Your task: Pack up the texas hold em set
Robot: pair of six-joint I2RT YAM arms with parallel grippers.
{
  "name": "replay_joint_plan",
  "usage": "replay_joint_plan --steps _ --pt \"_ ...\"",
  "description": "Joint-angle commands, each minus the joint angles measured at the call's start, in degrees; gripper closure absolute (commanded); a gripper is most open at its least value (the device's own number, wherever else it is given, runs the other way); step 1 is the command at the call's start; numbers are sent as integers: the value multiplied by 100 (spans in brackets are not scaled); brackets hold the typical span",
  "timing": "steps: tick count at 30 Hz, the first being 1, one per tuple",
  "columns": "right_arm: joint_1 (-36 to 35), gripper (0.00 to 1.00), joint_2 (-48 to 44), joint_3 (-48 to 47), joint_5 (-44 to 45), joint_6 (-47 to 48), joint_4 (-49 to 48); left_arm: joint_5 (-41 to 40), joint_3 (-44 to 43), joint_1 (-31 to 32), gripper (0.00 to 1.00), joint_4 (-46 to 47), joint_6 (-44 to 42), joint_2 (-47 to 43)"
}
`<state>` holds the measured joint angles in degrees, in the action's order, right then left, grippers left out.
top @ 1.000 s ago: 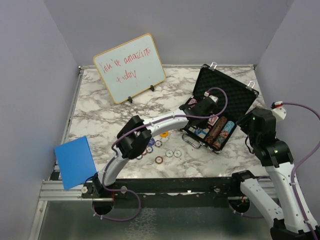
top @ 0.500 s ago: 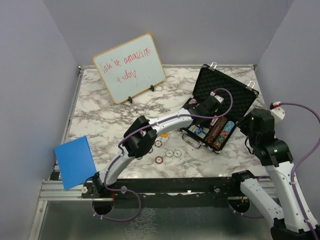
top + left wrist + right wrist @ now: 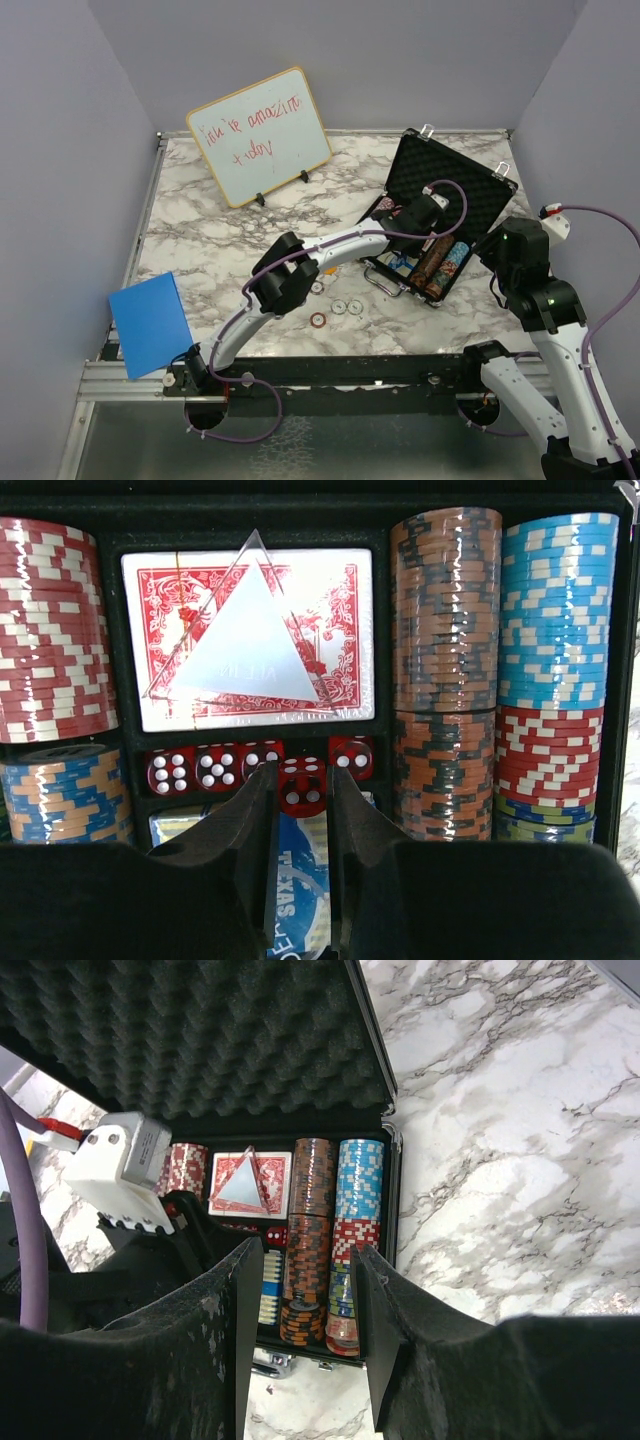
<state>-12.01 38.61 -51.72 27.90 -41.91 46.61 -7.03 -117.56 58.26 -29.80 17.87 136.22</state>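
The black briefcase lies open at the right of the table, foam lid up. Inside are rows of poker chips, a red card deck under a clear triangle, and a row of red dice. My left gripper hangs over the dice slot, shut on one red die held just above the row. My right gripper stands open and holds nothing, raised by the case's right side, near the lid hinge.
Loose chips and one red-rimmed chip lie on the marble in front of the case. A whiteboard stands at the back left. A blue square sits at the table's near left edge.
My left arm has stretched further right, carrying its gripper deeper over the open case. The right arm has not moved.
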Motion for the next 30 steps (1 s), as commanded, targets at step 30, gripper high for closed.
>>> replay_joint_plan --steps 30 --pt "-1 53 72 28 -104 218 3 -44 -307 4 53 -52 -47 -182"
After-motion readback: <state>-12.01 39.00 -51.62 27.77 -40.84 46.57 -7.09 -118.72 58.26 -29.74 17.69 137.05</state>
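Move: The left fingers still pinch a red die right at its gap in the dice row, which lies about 1 cm ahead and 1 cm below. Three seated dice centre roughly 2 cm ahead and 2 cm left, the red card deck some 5 cm ahead and 1 cm right, the brown chips about 3 cm back and 4 cm right. From the right hand the gap is about 9 cm ahead, 13 cm left and 18 cm below. Lets go of the red die at its gap in the row: the left hand barely shifts, under half a centimetre to the right, then holds still just above the case tray, wrist unturned. Only in the second half do the fingers part, from a die's width to nearly half open, one drawing away on each side. ##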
